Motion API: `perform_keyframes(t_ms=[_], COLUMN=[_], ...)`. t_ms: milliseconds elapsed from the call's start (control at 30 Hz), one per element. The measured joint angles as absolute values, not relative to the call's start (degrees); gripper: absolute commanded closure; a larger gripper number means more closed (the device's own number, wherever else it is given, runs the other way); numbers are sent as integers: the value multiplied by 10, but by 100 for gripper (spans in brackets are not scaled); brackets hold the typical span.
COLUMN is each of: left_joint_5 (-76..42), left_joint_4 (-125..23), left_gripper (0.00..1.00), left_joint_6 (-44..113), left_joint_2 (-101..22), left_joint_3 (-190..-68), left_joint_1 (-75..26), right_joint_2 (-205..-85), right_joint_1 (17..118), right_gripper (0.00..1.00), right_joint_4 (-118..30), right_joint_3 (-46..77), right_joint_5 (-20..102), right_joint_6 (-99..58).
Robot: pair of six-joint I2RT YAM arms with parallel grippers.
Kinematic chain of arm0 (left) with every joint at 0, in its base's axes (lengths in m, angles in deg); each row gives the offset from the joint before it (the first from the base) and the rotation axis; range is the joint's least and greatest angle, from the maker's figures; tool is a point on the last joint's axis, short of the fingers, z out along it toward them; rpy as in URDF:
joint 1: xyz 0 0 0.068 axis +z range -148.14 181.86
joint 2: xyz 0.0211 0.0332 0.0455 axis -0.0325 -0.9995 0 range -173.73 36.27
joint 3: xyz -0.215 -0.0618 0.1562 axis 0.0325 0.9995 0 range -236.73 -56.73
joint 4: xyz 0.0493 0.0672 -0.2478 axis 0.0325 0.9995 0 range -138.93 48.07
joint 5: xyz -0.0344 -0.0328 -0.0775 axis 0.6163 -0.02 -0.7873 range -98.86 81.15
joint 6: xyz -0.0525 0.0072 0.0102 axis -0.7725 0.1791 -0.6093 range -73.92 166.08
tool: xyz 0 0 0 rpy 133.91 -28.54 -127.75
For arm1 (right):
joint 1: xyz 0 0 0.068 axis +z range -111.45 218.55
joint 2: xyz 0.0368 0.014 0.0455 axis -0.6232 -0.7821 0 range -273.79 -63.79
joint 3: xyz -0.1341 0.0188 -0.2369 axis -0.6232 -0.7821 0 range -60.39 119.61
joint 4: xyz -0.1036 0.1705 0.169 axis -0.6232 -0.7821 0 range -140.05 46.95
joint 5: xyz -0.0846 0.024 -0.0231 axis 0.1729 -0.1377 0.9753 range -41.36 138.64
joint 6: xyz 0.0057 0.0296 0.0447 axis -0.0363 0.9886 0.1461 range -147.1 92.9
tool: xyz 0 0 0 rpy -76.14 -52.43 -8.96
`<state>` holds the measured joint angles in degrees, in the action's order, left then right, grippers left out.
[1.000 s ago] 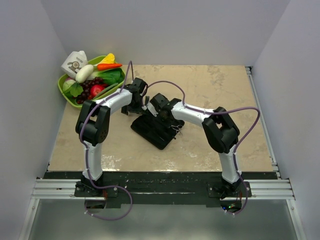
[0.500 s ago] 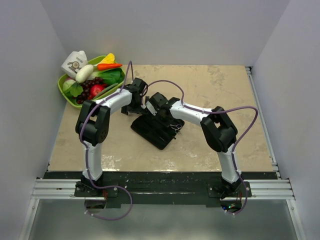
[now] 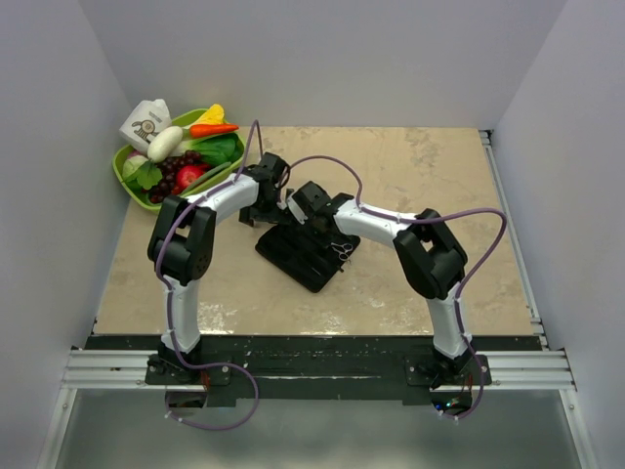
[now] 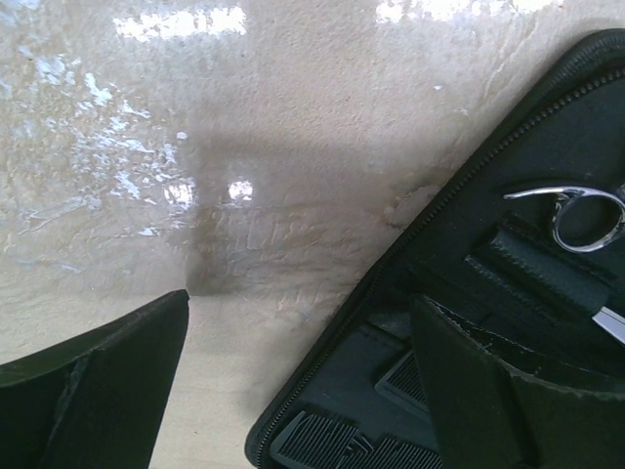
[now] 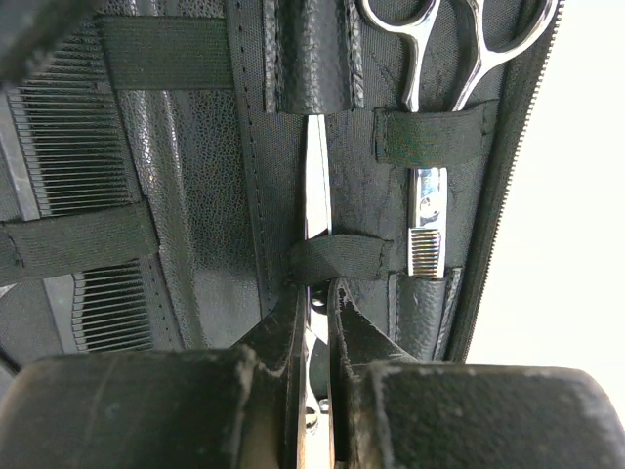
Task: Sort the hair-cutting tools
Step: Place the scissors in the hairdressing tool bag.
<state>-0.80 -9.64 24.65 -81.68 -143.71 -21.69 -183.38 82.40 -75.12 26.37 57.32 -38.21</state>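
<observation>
An open black case point(image 5: 186, 147) lies on the table with the hair-cutting tools strapped inside. A black comb point(image 5: 59, 147) sits under elastic bands at its left. One silver scissors point(image 5: 427, 210) rests in the right-hand pocket, ring handles up. My right gripper point(image 5: 314, 288) is shut on the second scissors point(image 5: 315, 176), whose blade runs under a small elastic loop in the middle. My left gripper point(image 4: 298, 298) stands open at the case's point(image 4: 547, 137) corner, one finger over the comb point(image 4: 332, 445) side, the other over bare table. A scissors ring point(image 4: 562, 192) shows at right.
A green basket point(image 3: 125, 176) of toy fruit and vegetables with a milk carton point(image 3: 146, 122) stands at the table's far left corner. The case point(image 3: 303, 252) lies mid-table between both arms. White walls enclose the table on three sides.
The right gripper has shifted only slightly over the case, still shut on the scissors. The left arm has not moved.
</observation>
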Motion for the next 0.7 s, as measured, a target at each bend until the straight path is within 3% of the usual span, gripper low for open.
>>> perform_keyframes(t_ms=[233, 433, 700], left_joint_5=[-20, -26, -27], left_joint_4=[-96, -100, -104], left_gripper=[1, 1, 1], left_joint_6=[246, 246, 246], left_joint_2=[-817, -817, -817], left_joint_3=[-1437, -1434, -1431], left_joint_1=[-218, -218, -218], right_joint_2=[-1840, -1853, -1867], right_joint_1=[822, 820, 814], right_gripper=[99, 91, 65], right_joint_4=[-739, -756, -780], right_joint_3=[260, 282, 307], right_joint_5=[565, 559, 545], right_joint_6=[-382, -378, -356])
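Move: My right hand already has the scissors between its closed fingers, blade under the bag's elastic loop. That loop sits about 1 cm ahead and 1 cm left of my fingertips, and the leather tip sleeve some 5 cm ahead and 5 cm left. The thinning scissors lie roughly 6 cm ahead and 1 cm left, the combs 3 cm back and 7 cm left. From my left hand the loop is about 15 cm right and 4 cm back, all just below fingertip height. With my right hand I ease the gripped scissors down about 1 cm against the bag, edging slightly left and forward along the blade's line towards the loop. I then stay there and part my fingers about a fifth of their range around the handle shanks just behind the loop, letting my grip on the scissors go slack. ##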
